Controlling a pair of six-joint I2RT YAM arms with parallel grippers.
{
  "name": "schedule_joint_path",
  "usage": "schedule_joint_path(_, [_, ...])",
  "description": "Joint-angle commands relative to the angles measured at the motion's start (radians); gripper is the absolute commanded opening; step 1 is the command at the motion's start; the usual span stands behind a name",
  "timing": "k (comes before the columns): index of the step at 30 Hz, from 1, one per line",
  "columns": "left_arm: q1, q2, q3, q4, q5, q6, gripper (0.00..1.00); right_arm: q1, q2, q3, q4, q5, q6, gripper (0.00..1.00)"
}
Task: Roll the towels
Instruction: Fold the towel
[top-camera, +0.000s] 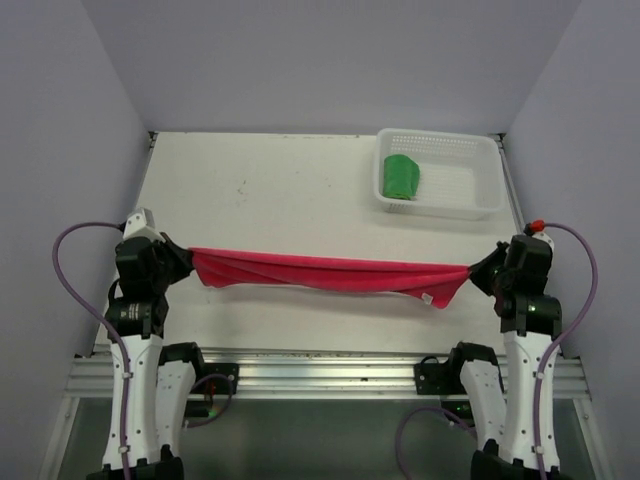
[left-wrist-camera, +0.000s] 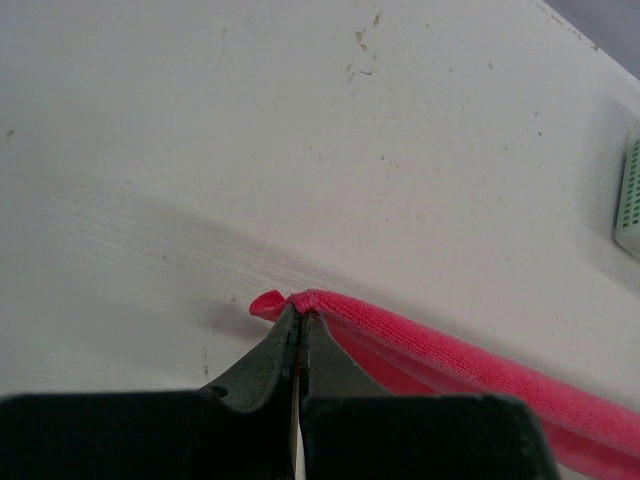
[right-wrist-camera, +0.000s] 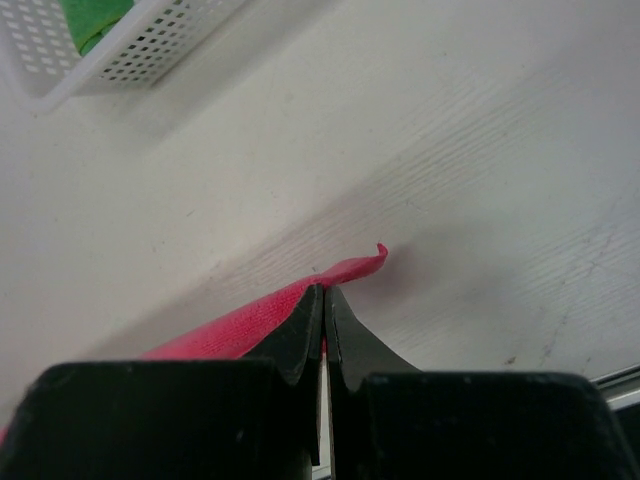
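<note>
The pink-red towel (top-camera: 330, 272) hangs stretched in a long band between the two arms, above the near part of the table. My left gripper (top-camera: 188, 258) is shut on its left corner, and a small fold of the towel (left-wrist-camera: 420, 345) pokes past the pinched fingertips (left-wrist-camera: 300, 318). My right gripper (top-camera: 474, 274) is shut on the right corner, where the towel (right-wrist-camera: 240, 322) curls out beyond the tips (right-wrist-camera: 324, 293); a loose flap with a white tag droops there. The green towel (top-camera: 402, 177) lies rolled in the basket.
A clear white mesh basket (top-camera: 470, 185) stands at the back right of the white table (top-camera: 270, 190); its corner shows in the right wrist view as the basket (right-wrist-camera: 150, 45). Purple-grey walls close in the back and both sides.
</note>
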Motion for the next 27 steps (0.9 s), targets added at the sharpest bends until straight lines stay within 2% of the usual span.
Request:
schedule_joint_path(1, [0.01,0.039,-0.024,0.091,0.003,-0.046,0.0,-0.002,0.049,-0.032,0.106,0.001,0.013,0.0])
schedule_joint_path(11, [0.01,0.193,-0.087,0.263,0.029,-0.086,0.0,0.0,0.214,-0.066,0.261,0.012,0.027,0.0])
schedule_joint_path(27, [0.01,0.53,-0.051,0.538,0.059,-0.08,0.0,-0.002,0.529,-0.052,0.488,0.061,0.034,0.0])
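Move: Both grippers hold the red towel by its far edge, its middle about 30 cm to the left one's right and the right one's left, some 6 cm lower. Each end goes to bare table about 8 cm ahead of its gripper, 17 below. From the right gripper, the white basket is roughly 34 cm ahead and 2 left; inside it the green towel lies about 34 ahead, 11 left. Keep both grippers pinched on the red towel's corners and lower it, taut between them, towards the bare table: sink about 8 cm while reaching some 7–9 cm forward towards the basket's side. Start mostly downward, then slant forward and down together, tipping the fingers about 10 degrees further down. ##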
